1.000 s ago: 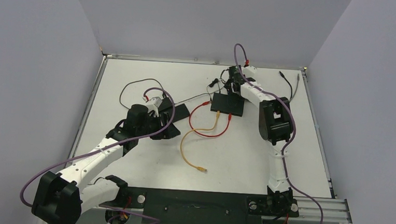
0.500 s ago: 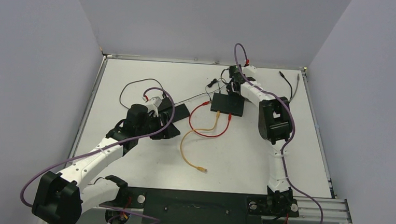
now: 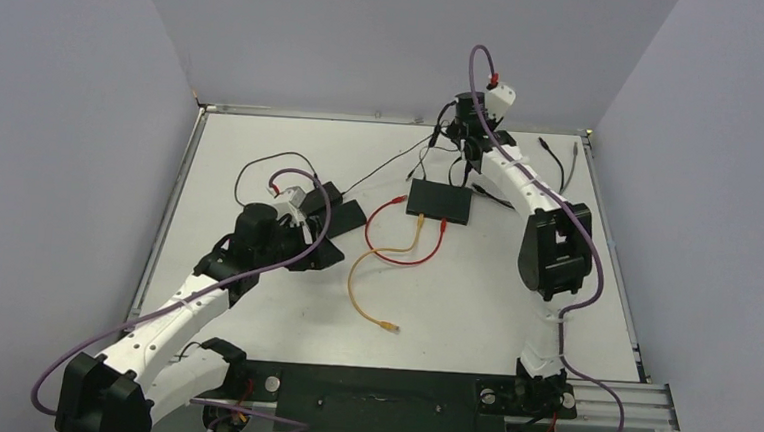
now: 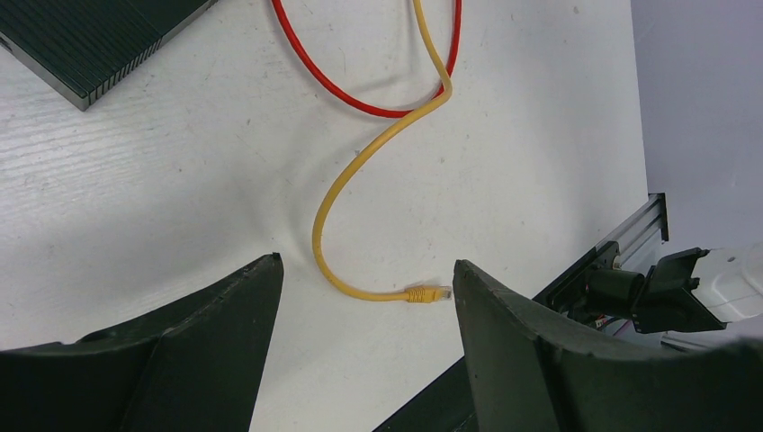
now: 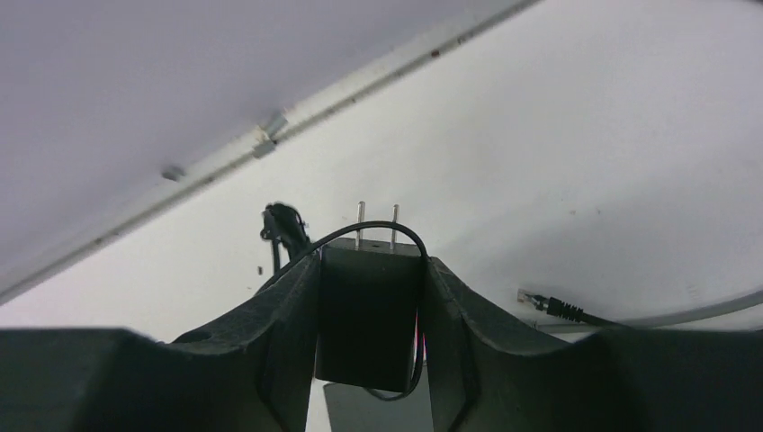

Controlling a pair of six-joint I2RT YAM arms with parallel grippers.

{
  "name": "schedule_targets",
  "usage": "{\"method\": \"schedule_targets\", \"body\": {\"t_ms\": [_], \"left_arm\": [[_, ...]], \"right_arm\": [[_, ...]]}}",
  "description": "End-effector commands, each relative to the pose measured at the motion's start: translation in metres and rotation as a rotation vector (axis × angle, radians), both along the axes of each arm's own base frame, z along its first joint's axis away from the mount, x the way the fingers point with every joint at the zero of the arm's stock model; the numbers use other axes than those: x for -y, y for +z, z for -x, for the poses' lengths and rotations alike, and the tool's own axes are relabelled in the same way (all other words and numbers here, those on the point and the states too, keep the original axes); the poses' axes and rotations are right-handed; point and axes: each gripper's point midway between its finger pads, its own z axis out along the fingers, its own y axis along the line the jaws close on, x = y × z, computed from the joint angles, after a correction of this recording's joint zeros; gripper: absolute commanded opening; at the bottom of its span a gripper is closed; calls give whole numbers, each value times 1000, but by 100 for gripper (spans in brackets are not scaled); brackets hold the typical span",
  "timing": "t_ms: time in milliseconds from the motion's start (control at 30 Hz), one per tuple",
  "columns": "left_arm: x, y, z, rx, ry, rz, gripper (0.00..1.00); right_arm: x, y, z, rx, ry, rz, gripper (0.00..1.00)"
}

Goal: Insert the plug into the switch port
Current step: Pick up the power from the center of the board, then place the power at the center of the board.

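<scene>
The yellow cable's free plug (image 3: 388, 327) lies loose on the white table, and it also shows low in the left wrist view as the plug (image 4: 430, 294). Its other end runs to the near side of the black switch (image 3: 439, 200). A ribbed black corner, apparently a separate flat box, shows top left in that view. My left gripper (image 3: 335, 233) hovers left of the cables, and the left gripper (image 4: 366, 261) is open and empty. My right gripper (image 3: 460, 141) is raised behind the switch. The right gripper (image 5: 369, 261) is shut on a black power adapter (image 5: 369, 306), prongs pointing outward.
A red cable (image 3: 395, 257) loops from the switch beside the yellow one. A thin black cord (image 3: 380, 176) trails from the adapter across the table. A black cable with a clear plug (image 5: 549, 306) lies near the back right. The metal rail (image 3: 607, 395) borders the near edge.
The right gripper closed on the adapter, then rose and pulled back toward the rear wall. The left arm shifted slightly left, its jaws unchanged.
</scene>
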Motion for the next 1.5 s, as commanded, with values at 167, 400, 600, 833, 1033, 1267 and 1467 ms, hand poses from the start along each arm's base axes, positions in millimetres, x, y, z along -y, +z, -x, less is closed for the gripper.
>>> {"method": "schedule_targets", "body": {"t_ms": [167,400,600,833,1033,1267,1467], "left_arm": [[-6,37,-5,76,24,12,67],[-12,44,-1,92,35,0,67],[-15,45,3,99,42,5,67],[-17,47,9,104,37,7,67],[-20,48,13,111,35,0,67],[-19,47,15,114,30,11,68],[-18,40,13,97,29,7,67]], "right_arm": [[16,139,25,313,-15,104,0],[2,161,55,378,74,112,0],[-20,176,82,389,213,74,0],[-58,153,130,272,486,53,0],[-70,95,171,127,628,69,4],[-73,-2,221,-60,802,99,7],[-87,-61,251,-181,921,71,8]]}}
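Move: The switch, towards which the right hand takes the power adapter already in its grip, lies about 14 cm back from that hand, 4 cm to its left and 13 cm below. On its near edge sit the yellow plug, some 20 cm back and 9 cm left of the hand, and the red plug, 20 cm back and 4 cm left, both about 13 cm below. From the left hand the switch is roughly 19 cm ahead, 22 cm right and 12 cm down. Still pinching the power adapter, the right hand first climbs some 14 cm while drawing back, then swings back over the switch towards its near, cable-side edge and sinks steeply, ending about 25 cm back and a little left. It turns counter-clockwise by some 45 degrees on the way. The open left hand lifts a few centimetres, easing back and left. ##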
